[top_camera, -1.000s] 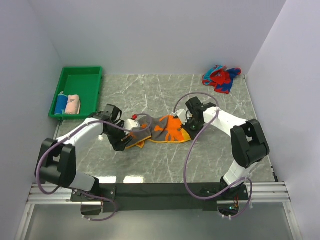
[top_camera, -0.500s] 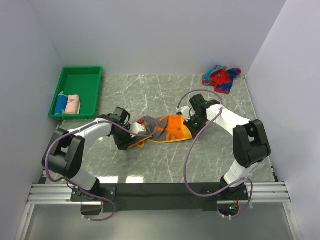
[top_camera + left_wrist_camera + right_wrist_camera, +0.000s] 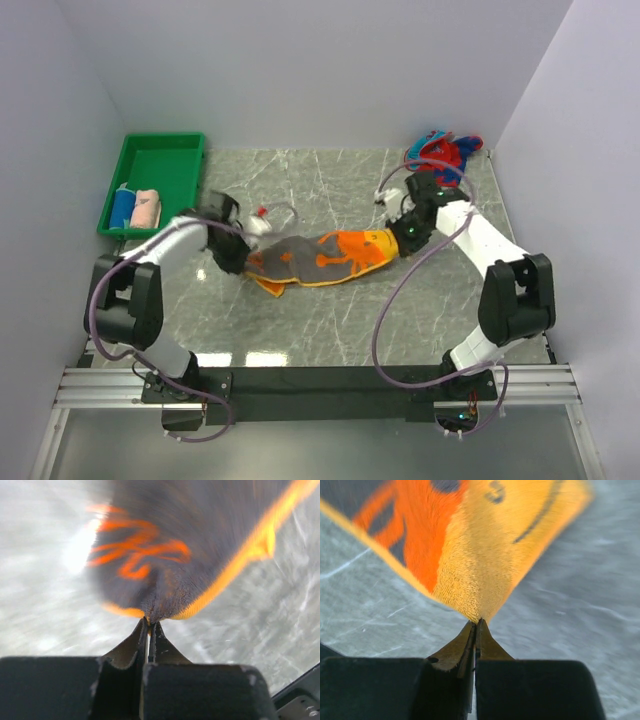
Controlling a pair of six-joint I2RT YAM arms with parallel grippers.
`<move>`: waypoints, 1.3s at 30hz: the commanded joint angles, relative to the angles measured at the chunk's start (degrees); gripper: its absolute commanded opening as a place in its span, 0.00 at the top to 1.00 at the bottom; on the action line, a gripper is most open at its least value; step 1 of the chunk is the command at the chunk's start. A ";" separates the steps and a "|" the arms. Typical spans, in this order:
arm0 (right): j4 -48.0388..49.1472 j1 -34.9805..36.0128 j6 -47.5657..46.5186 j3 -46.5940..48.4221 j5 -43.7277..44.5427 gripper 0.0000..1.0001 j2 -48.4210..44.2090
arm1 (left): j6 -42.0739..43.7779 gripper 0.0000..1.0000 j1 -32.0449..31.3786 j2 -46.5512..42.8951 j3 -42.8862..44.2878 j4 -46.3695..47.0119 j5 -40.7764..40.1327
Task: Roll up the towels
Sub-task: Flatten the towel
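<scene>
The orange towel (image 3: 325,256), orange and grey with a yellow border, hangs stretched in a band between my two grippers at the middle of the table. Its left corner (image 3: 160,600) is pinched in my left gripper (image 3: 244,263) (image 3: 149,623), which is shut. Its orange right corner (image 3: 480,570) is clamped in my right gripper (image 3: 394,240) (image 3: 476,624), also shut. A crumpled red-and-blue towel (image 3: 445,156) lies at the back right corner, just behind the right arm. A blue towel (image 3: 122,207) and a pale pink towel (image 3: 147,208) lie rolled in the tray.
The green plastic tray (image 3: 160,152) stands at the back left by the wall. White walls close in the marble table (image 3: 320,330) on three sides. The arms' base rail (image 3: 320,382) runs along the near edge.
The left gripper has shut on the towel's left end. The two grippers moved apart, the right one to the right and back, pulling the bunched towel out into a long band.
</scene>
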 commanded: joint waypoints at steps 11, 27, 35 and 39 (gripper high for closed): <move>-3.89 -9.75 -1.01 22.18 -0.59 1.00 -8.48 | -9.62 0.99 11.00 -5.56 27.53 -9.99 12.33; -14.70 -10.37 -0.84 4.09 -2.87 1.00 -45.84 | -7.16 1.00 12.58 -41.34 16.89 -20.11 12.78; -8.48 -10.19 0.48 1.89 -3.05 1.00 -34.35 | -8.83 0.99 12.58 -35.21 11.47 -13.81 9.35; -3.47 -8.44 3.73 3.21 -3.14 1.00 -21.35 | -9.88 1.00 12.58 -25.46 8.11 -5.63 7.94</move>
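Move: The orange and grey towel is already pinched at both ends. Its bunched middle lies about 14 cm to the left gripper's right, 2 cm ahead and slightly below it. From the right gripper it is some 14 cm left, 2 cm back and 5 cm below. The green tray is about 17 cm left of the left gripper and 16 cm ahead; the red-blue towel is 8 cm right of the right gripper and 17 cm ahead. Keep both grippers shut on the towel's ends and flick it fast: sweep both up and forward 8 to 10 cm, swing back 16 to 18 cm towards the bases while still rising and tipping the fingertips forward, then reverse forward and down, tips easing back. Draw the hands a few centimetres apart on the way. ##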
